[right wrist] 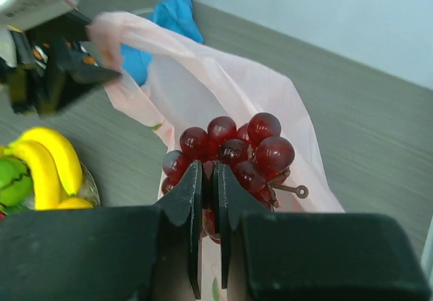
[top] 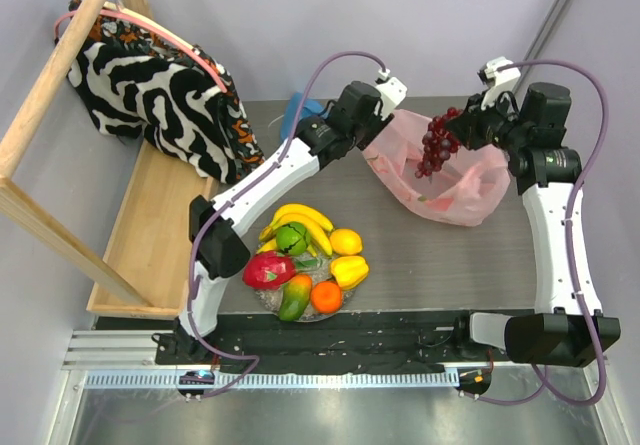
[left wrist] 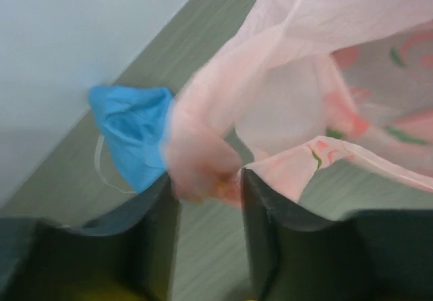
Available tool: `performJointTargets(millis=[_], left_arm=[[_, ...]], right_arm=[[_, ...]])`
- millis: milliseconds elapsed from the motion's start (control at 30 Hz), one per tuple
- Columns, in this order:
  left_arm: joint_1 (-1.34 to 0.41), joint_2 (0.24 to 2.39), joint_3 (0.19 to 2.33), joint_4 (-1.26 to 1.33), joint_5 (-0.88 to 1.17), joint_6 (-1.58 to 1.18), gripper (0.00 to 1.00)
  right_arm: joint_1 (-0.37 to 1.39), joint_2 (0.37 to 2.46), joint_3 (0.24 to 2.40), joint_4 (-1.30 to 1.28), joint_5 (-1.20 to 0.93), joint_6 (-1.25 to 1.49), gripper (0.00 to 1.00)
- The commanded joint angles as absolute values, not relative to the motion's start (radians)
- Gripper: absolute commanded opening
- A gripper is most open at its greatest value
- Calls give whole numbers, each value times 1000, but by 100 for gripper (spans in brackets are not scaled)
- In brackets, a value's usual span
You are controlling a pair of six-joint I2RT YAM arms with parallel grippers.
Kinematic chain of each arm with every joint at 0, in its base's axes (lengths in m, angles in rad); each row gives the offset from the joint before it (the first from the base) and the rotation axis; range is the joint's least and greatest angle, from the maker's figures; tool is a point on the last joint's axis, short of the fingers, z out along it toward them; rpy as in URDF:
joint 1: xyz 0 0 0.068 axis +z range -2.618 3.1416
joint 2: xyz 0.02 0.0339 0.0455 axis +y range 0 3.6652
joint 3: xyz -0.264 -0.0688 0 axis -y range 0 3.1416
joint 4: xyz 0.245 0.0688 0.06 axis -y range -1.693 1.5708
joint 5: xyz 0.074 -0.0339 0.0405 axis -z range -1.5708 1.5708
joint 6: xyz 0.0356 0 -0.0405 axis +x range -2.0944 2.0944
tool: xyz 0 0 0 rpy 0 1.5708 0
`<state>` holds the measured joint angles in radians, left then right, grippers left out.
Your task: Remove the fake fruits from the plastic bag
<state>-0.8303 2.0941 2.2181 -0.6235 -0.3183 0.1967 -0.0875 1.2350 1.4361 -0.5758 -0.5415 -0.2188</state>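
The pink plastic bag (top: pixel 462 191) lies at the back right of the table, its mouth lifted. A dark red grape bunch (right wrist: pixel 260 151) hangs just above that mouth, and my right gripper (right wrist: pixel 208 167) is shut on it. My left gripper (left wrist: pixel 206 179) is at the bag's left edge. Its jaws stand apart, with a blurred bunch of bag handle (left wrist: pixel 199 166) at the fingertips. Banana (top: pixel 300 219), small watermelon (top: pixel 291 237), lemon (top: pixel 346 241), yellow pepper (top: pixel 349 270), dragon fruit (top: pixel 268 269), orange (top: pixel 326 295) and mango (top: pixel 293 301) sit piled at the front centre.
A blue cloth (top: pixel 298 113) lies behind the left gripper near the back wall. Black-and-white patterned fabric (top: pixel 160 90) hangs over a wooden frame (top: pixel 140 235) along the left side. The right arm's cable loops above the bag.
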Motion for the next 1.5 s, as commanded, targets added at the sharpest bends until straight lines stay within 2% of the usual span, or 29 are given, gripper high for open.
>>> performJointTargets(millis=[0,33,67,133,400,433,767,967,1233,1467], left_arm=[[-819,2065,2230,-572,-345,204,64],[-818,2054,2224,-572,-356,199,75],[-819,2034,2218,-571,-368,193,81],[-818,2008,2203,-565,-380,204,85],[-776,1807,2119,-586,-374,222,88],[-772,1786,2100,-586,-376,227,100],[-720,1568,1968,-644,-305,244,100],[-631,1464,1893,-664,-197,195,100],[-519,1417,1888,-692,-95,187,100],[-453,1399,1862,-690,-58,175,100]], right_arm=[[-87,1262,1532,-485,-614,-106,1],[-87,1267,1535,-480,-617,-101,1],[-87,1269,1537,-479,-617,-98,1],[-87,1267,1534,-474,-618,-100,1],[-52,1221,1592,-518,-615,-115,1],[-45,1218,1603,-535,-609,-123,1],[144,1236,1782,-759,-597,-178,1],[415,1266,1758,-917,-571,-270,1],[643,1311,1666,-923,-557,-301,1],[814,1390,1583,-806,-584,-247,1]])
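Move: The right hand already holds the grapes up clear of the bag, whose middle lies nearly straight below, some 27 cm down. The fruit plate is about 31 cm to its left, 16 cm back and 32 cm lower; the lemon sits some 21 cm left and 10 cm back, the yellow pepper 21 cm left and 18 cm back. From the left hand, at the bag's rim, the plate lies about 16 cm left and 20 cm back. Leftward and back, after a small rise, the right hand swings the hanging grapes some 25 cm towards the plate, crests, then sinks, turning about 50 degrees counter-clockwise with the tips dipping and the grip kept. The left hand finishes opening wide, lets go of the bag's rim and lifts about 15 cm, drawing back a little and going on left, clear of the bag. ##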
